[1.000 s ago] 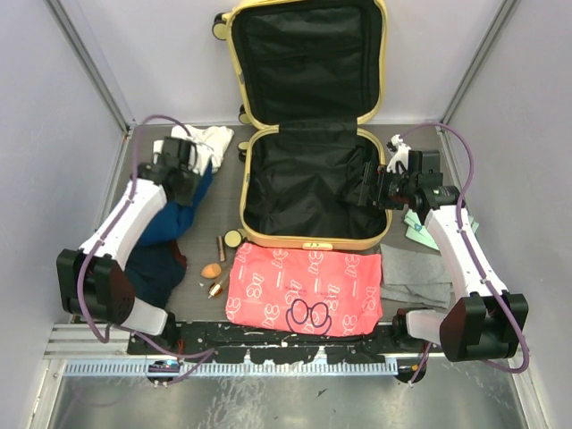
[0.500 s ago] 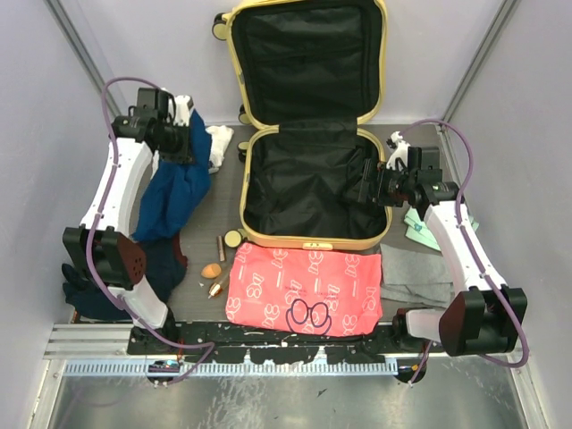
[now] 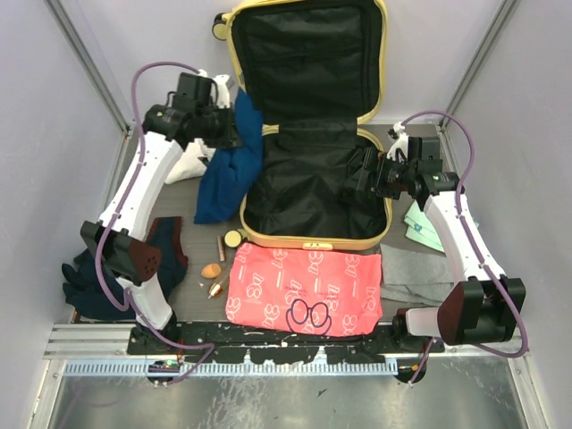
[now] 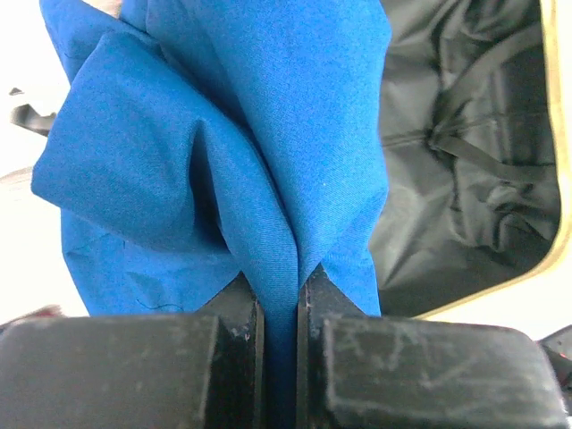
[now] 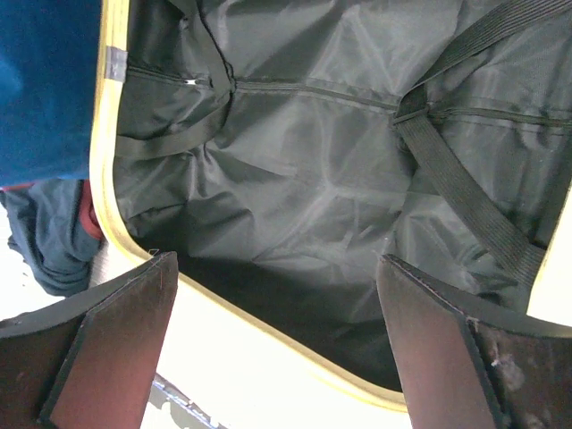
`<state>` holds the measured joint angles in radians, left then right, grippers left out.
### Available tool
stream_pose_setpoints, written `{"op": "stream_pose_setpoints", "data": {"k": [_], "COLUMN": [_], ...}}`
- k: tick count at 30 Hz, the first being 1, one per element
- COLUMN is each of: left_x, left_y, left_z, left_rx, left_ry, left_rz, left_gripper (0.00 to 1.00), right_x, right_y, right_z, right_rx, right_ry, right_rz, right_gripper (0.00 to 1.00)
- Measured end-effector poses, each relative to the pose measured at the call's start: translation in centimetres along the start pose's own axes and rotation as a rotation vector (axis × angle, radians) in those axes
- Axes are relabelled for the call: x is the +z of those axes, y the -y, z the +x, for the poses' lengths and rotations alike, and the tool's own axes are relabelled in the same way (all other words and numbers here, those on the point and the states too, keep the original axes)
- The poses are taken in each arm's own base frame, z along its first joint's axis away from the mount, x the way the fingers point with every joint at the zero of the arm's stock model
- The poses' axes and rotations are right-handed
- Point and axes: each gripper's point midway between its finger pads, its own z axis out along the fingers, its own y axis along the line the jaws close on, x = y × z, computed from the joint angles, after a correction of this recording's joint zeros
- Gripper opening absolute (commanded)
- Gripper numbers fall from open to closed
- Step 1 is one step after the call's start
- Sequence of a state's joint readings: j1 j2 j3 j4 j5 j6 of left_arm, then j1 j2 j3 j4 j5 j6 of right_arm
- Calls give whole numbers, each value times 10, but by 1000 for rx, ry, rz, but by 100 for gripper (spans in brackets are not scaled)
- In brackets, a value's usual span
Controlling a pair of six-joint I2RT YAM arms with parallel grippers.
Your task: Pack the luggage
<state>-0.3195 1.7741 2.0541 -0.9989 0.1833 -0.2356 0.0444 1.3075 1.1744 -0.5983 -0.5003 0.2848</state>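
Observation:
The luggage [image 3: 313, 243] lies open mid-table, pale-yellow rim round black lining, its lid standing up at the back. My left gripper [image 3: 229, 125] is raised beside its back left corner, shut on a blue garment [image 3: 225, 170] that hangs down along the left rim. In the left wrist view the blue cloth [image 4: 223, 134] is pinched between the gripper [image 4: 279, 295] fingers, with the black lining [image 4: 465, 179] to the right. My right gripper [image 3: 365, 181] hovers open over the luggage's right rim. In the right wrist view the gripper [image 5: 275, 262] holds nothing, above the lining [image 5: 313, 179].
A pink patterned pouch [image 3: 304, 290] lies in front of the luggage, grey cloth [image 3: 416, 277] and a green packet [image 3: 420, 223] to its right. On the left are a white cloth [image 3: 189, 165], a dark garment [image 3: 165, 255], one of the luggage's wheels [image 3: 233, 238] and small cosmetics [image 3: 212, 269].
My left arm has lifted the blue garment off the table's left side and carried it up and right to the luggage's left rim. The right gripper has barely moved.

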Motion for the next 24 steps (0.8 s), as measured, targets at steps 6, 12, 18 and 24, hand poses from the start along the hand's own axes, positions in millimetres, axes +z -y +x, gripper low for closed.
{"op": "stream_pose_setpoints", "data": {"k": [6, 12, 18, 24], "left_x": [30, 77, 116, 136], "left_y": [61, 100, 126, 148], "left_z": [17, 30, 60, 67], "left_rx": [10, -18, -52, -134], "left_ry": [-51, -109, -168, -148], "left_rz": [75, 110, 91, 119], "left_gripper": [0, 0, 0, 0], "right_x": [4, 10, 14, 13], "right_y": [-9, -5, 15, 19], "right_z": [-2, -5, -13, -18], "right_rx": [74, 176, 297, 342], "right_ry": [-17, -34, -36, -23], "right_rz": [-40, -71, -68, -76], "right_gripper": [97, 97, 99, 99]}}
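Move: The left hand already holds the bunched blue garment; the middle of the suitcase it is bound for lies about 23 cm to its right, some 6 cm ahead and 26 cm below. The pink bag is roughly 20 cm right and 24 cm back, the round tin about 3 cm left and 8 cm back, both near table level. From the right hand, the suitcase's middle is some 15 cm left, 13 cm ahead and 17 cm down. Still pinching the blue garment between shut fingers, the left hand carries it about 19 cm to the right, over the suitcase's open near half, sinking some 9 cm, mostly once well under way, and easing off as its fingers tip about 10 degrees further down. The open right hand shifts only 2–3 cm forward near the suitcase's right rim, rolling its left side up some 15 degrees while tipping down. ##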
